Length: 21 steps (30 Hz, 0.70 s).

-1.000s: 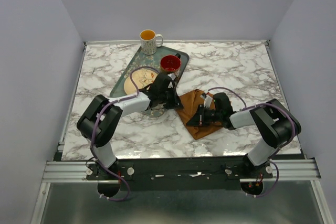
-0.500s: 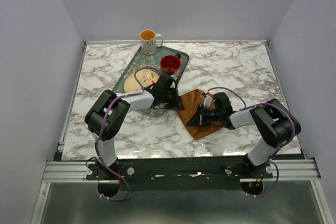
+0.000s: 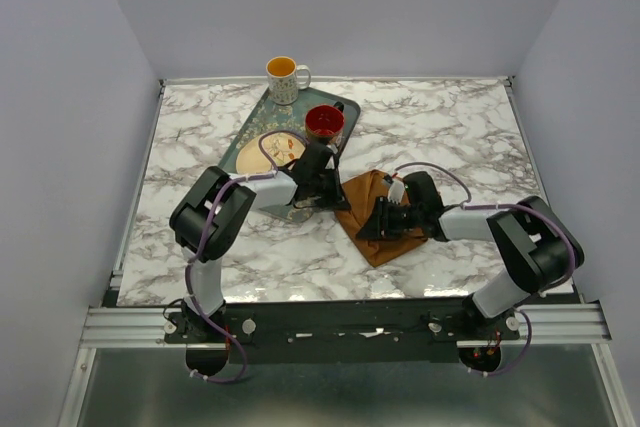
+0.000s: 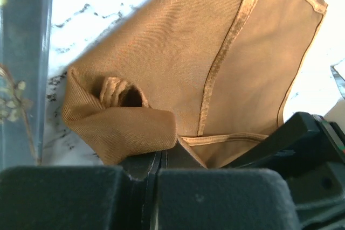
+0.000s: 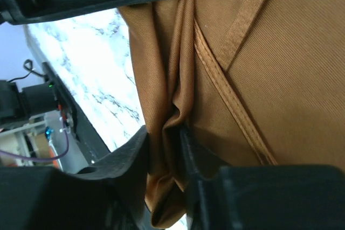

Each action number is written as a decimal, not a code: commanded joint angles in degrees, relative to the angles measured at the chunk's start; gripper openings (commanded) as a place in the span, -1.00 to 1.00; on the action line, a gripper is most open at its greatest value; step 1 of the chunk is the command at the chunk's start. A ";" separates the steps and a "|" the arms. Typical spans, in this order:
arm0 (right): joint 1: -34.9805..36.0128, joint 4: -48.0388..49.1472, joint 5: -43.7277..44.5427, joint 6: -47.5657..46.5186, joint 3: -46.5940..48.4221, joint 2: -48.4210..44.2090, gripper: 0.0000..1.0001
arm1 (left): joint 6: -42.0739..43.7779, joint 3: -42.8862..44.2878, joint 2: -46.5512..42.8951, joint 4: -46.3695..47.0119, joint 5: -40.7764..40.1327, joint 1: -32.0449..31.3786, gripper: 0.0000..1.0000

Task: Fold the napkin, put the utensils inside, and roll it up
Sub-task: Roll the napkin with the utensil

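Observation:
The rust-brown napkin [image 3: 364, 190] lies crumpled and partly folded on the marble table, right of the tray. My left gripper [image 3: 338, 197] is at the napkin's left corner. In the left wrist view its jaws [image 4: 160, 154] are shut, with the napkin's [image 4: 178, 63] folded edge at the tips. My right gripper [image 3: 373, 223] is on the napkin's middle. In the right wrist view it [image 5: 164, 138] is slightly open around a bunched fold of the napkin [image 5: 280, 68]. A small silvery tip [image 4: 337, 81] shows at the right edge of the left wrist view. No other utensils are visible.
A dark green patterned tray [image 3: 243, 133] stands at the back left, holding a cream plate [image 3: 272, 147] and a red cup [image 3: 324, 121]. A yellow-lined mug [image 3: 284, 77] stands behind it. The right gripper's black body [image 4: 310, 144] is close to my left jaws.
The left arm's forearm has swung right and further back, and its gripper has shifted slightly right at the napkin's corner. The right gripper has stayed about in place and begun to open around the cloth.

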 commanded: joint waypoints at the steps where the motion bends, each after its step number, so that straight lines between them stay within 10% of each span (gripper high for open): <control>1: 0.52 -20.57 12.24 -5.82 3.19 -2.58 -0.22 | 0.65 -1.26 2.67 -2.11 -4.11 0.46 -1.00; 10: 1.93 -20.86 13.74 -6.79 4.69 -0.82 -0.28 | 0.92 0.05 3.99 -1.75 -4.37 0.54 -1.00; 21: 7.36 -39.56 28.82 -14.35 15.48 -9.35 0.33 | 0.39 -0.30 5.93 -1.23 -4.46 0.54 -1.00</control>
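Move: My left hand's shut fingertips are at the upper end of the napkin's rolled edge; the middle of that edge lies about 7 cm back and 4 cm to their right. The same spot is only some 2 cm left and 1 cm ahead of my right hand, whose parted fingers straddle the roll. From my left hand, the napkin's flat part lies 14 cm to the right, level with it, and the red mug 17 cm ahead and 5 cm left. I keep my left fingertips shut and tucked against the fold, creeping about 1 cm forward and right with it, while my right hand spreads its fingers wider and draws off the roll, some 2 cm to the right, a little forward, and at the end rising about 1 cm. As it goes, it tips some 15 degrees so the fingers point more steeply down. ##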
